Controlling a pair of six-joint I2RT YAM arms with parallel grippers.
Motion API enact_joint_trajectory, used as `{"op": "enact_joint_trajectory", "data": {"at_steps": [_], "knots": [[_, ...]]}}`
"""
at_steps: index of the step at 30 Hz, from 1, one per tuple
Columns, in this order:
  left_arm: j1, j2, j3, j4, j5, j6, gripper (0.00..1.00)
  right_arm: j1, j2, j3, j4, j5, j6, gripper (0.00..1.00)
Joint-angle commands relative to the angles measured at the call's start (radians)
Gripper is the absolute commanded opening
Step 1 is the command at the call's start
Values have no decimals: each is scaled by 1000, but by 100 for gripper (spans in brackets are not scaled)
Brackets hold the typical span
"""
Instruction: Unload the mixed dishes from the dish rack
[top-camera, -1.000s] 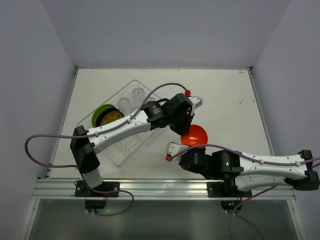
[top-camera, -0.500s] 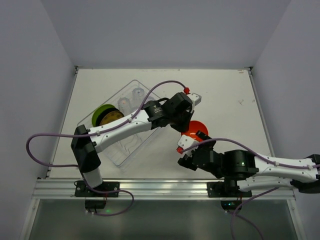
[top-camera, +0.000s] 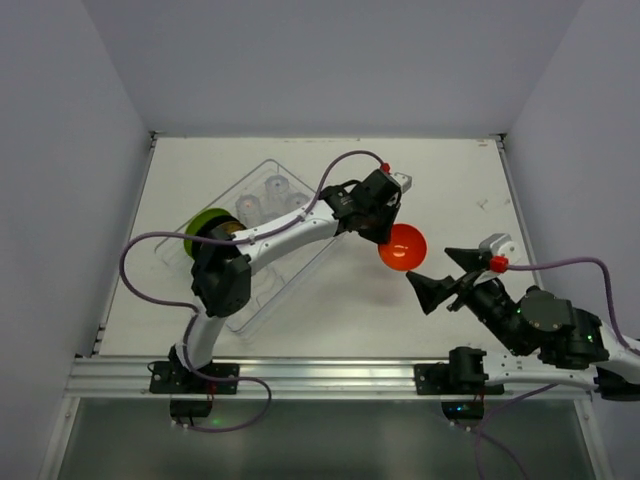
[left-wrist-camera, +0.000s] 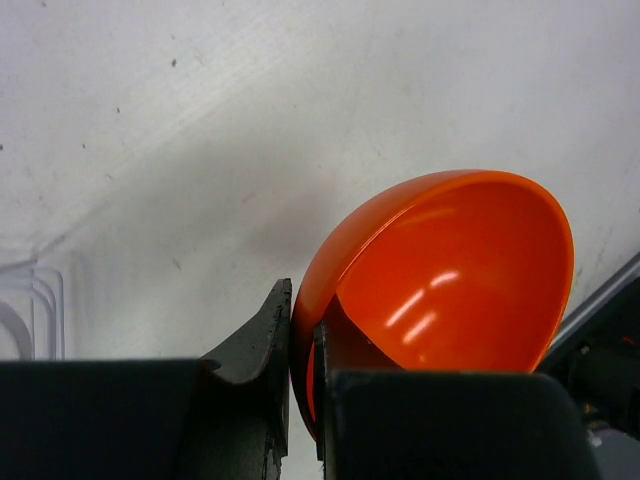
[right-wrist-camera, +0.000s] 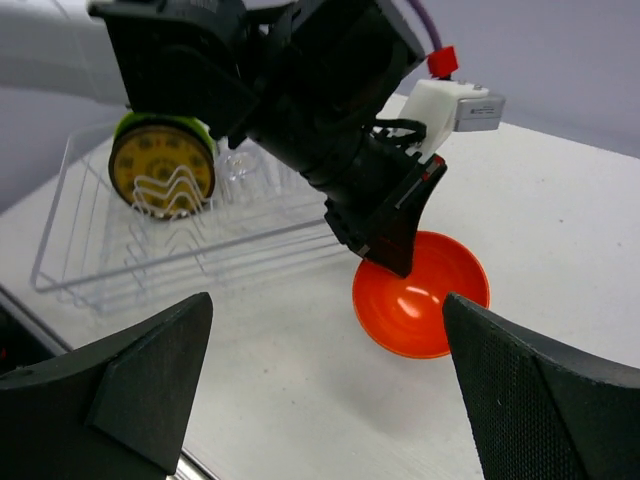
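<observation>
The orange-red bowl (top-camera: 402, 247) is held above the white table, right of the dish rack (top-camera: 240, 318). My left gripper (top-camera: 385, 232) is shut on its back-left rim, one finger inside and one outside (left-wrist-camera: 300, 315). From the right wrist, the bowl (right-wrist-camera: 420, 295) hangs above the table with the left gripper (right-wrist-camera: 395, 255) over its back edge. My right gripper (top-camera: 440, 278) stands wide open and empty, just right of the bowl (right-wrist-camera: 327, 300). A lime-green plate (top-camera: 205, 228) stands on edge in the rack beside clear tumblers (top-camera: 275, 187).
The see-through rack (right-wrist-camera: 60, 240) lies slanted across the table's left half, and a dark-rimmed dish in front of the plate (right-wrist-camera: 162, 165) shows a yellow face. White walls close in the table on three sides. A metal rail (top-camera: 320, 375) with both arm bases runs along the near edge.
The right gripper has drawn back to the right from the bowl and opened wide. The left gripper has shifted the bowl slightly right and away, still shut on it.
</observation>
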Motion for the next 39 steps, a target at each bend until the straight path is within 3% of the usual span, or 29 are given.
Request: {"op": "enact_joint_trajectory", "data": {"at_steps": [1,3,9,15,30,33,36,37,39], "knots": [[85,104,157,39,84,-2,0,2,-53,47,124,186,81,99],[109,163,252,27,102,-12,0,1,-61,53,122,247,124,99],[194,364,464,15,127,-10,0,1,-30,39,98,216,179,99],[213,438,527,52,90,22,0,1,7,35,5,191,261,99],[245,531,565,52,88,74,17,1,-45,-16,-13,171,330,99],[250,536,562,66,121,73,27,1,-36,-18,-16,168,330,99],[250,531,574,76,122,70,43,2,-22,-5,-16,165,299,99],[248,525,577,75,110,68,59,1,-21,-1,-16,160,280,99],[250,490,573,79,105,67,79,1,-30,13,-18,154,273,99]]}}
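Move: The orange bowl, held by its rim in the left hand, goes to the bare table roughly 15 cm ahead, 4 cm right and 13 cm below. From the left hand, the clear glasses stand about 28 cm left, 14 cm ahead and 9 cm lower; the dish rack's middle is some 34 cm left, 5 cm ahead and 12 cm lower. From the empty right hand that bare spot lies around 30 cm ahead, nearly in line, and 30 cm below. The orange bowl, still pinched by its rim, is swung quickly forward some 15 cm and down by the left hand, which turns about 10 degrees counter-clockwise. Forward travel then nearly stops, the hand eases lower to set the bowl on the bare table, and its fingers open wide around the rim. The open right hand shifts about 2 cm right, turning slightly clockwise. ##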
